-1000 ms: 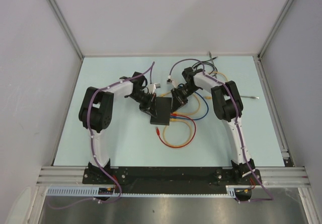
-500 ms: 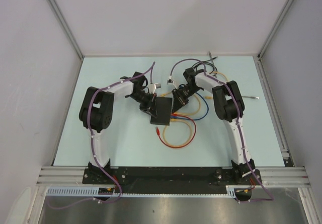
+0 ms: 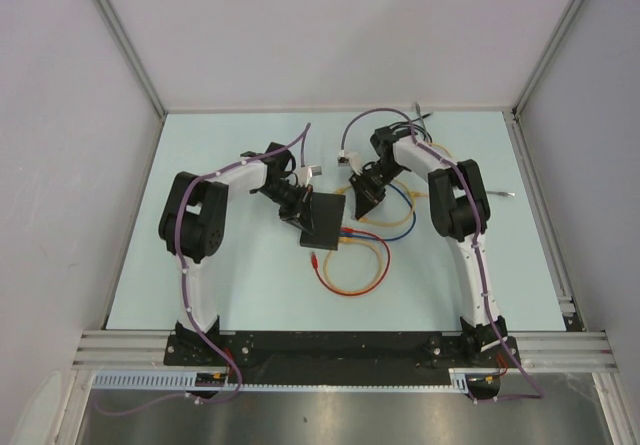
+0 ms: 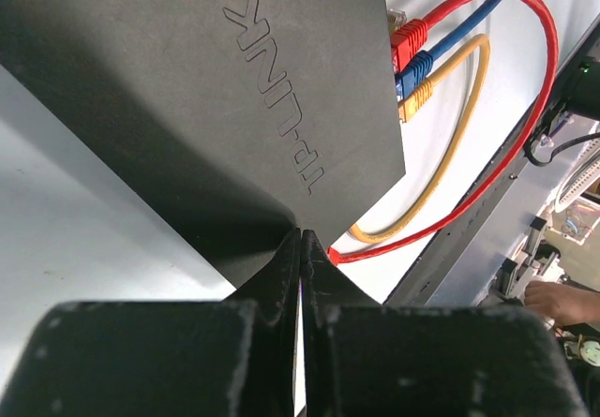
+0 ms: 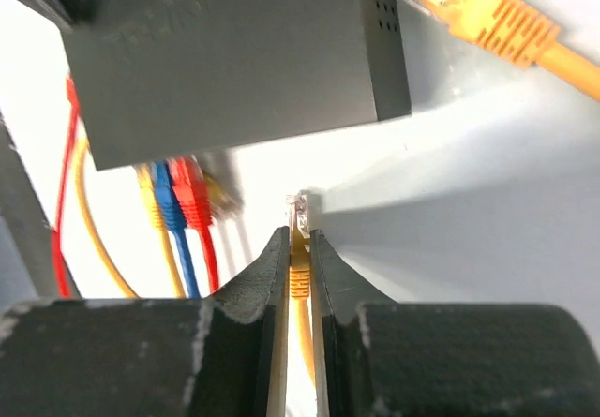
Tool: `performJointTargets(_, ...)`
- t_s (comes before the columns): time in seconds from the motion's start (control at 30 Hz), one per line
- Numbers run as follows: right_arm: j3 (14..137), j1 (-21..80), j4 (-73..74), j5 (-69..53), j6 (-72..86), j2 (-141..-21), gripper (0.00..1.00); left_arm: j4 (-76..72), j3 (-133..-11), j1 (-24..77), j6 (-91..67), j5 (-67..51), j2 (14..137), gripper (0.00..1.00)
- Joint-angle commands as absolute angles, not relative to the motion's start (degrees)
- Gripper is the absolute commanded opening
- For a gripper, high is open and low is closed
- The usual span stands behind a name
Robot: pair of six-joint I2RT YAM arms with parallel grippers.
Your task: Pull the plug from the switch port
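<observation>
The switch [image 3: 322,222] is a flat black box in the middle of the table, seen close up in the left wrist view [image 4: 216,89] and in the right wrist view [image 5: 234,61]. My left gripper [image 4: 301,236] is shut with nothing between its fingers, its tips at the switch's near corner. My right gripper [image 5: 298,235] is shut on a yellow plug [image 5: 299,213], which hangs free of the switch, a short way off its port side. A red plug [image 4: 410,42], a blue plug [image 4: 416,65] and a yellow plug [image 4: 415,99] sit in the ports.
Red and yellow cables [image 3: 350,277] loop on the table in front of the switch. A loose orange plug [image 5: 469,9] lies beyond the switch's far corner. More cables [image 3: 420,130] lie at the back right by the right arm.
My right gripper has drawn back to the right, away from the switch, with the yellow plug in it. The left gripper has stayed at the switch.
</observation>
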State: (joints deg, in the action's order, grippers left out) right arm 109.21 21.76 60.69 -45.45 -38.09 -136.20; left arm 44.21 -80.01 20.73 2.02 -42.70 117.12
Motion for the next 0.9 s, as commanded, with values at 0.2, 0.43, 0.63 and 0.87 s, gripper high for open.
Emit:
performJointTargets(0.2, 122.07, 20.65, 68.47, -40.43, -45.62, -133.17, 0.0, 42.72, -79.89, 21.71, 4.92, -36.48, 119.97, 0.0)
performJointTargets(0.43, 133.85, 16.09, 67.24, -42.98, -41.14, -131.23, 0.0, 42.8, -79.89, 22.32, 5.18, -36.39, 119.97, 0.0)
performJointTargets(0.63, 133.95, 10.03, 63.29, -41.05, -38.94, -128.76, 0.0, 42.89, -80.16, 22.41, 5.27, -36.47, 120.23, 0.0)
performJointTargets(0.87, 130.53, 6.15, 61.0, -32.37, -39.02, -129.11, 0.0, 43.15, -80.77, 22.5, 5.19, -36.56, 120.85, 0.0)
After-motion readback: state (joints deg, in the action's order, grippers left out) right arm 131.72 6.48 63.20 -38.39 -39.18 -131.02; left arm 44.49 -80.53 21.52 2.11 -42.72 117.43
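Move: The right hand already holds the freed yellow plug just above the table. The black cable coil, towards which it is carried, lies about 22 cm ahead and 14 cm to the right; a loose yellow plug is some 6 cm ahead and 13 cm right. The switch's middle is 7 cm left and level with it, the red plug 3 cm back and 2 cm left. From the left hand the coil is roughly 26 cm ahead and 24 cm right. With the yellow plug still pinched and already clear of the port, the right hand swings away from the switch and speeds up forward and upward together, then sweeps right towards the black cable coil, some 14 cm out, 14 cm up and 11 cm right in all, its fingers tipping up out of the steep pose and the hand turning clockwise, about 30 degrees altogether. The left hand, fingers shut, stays with its tips at the near-left part of the switch. ##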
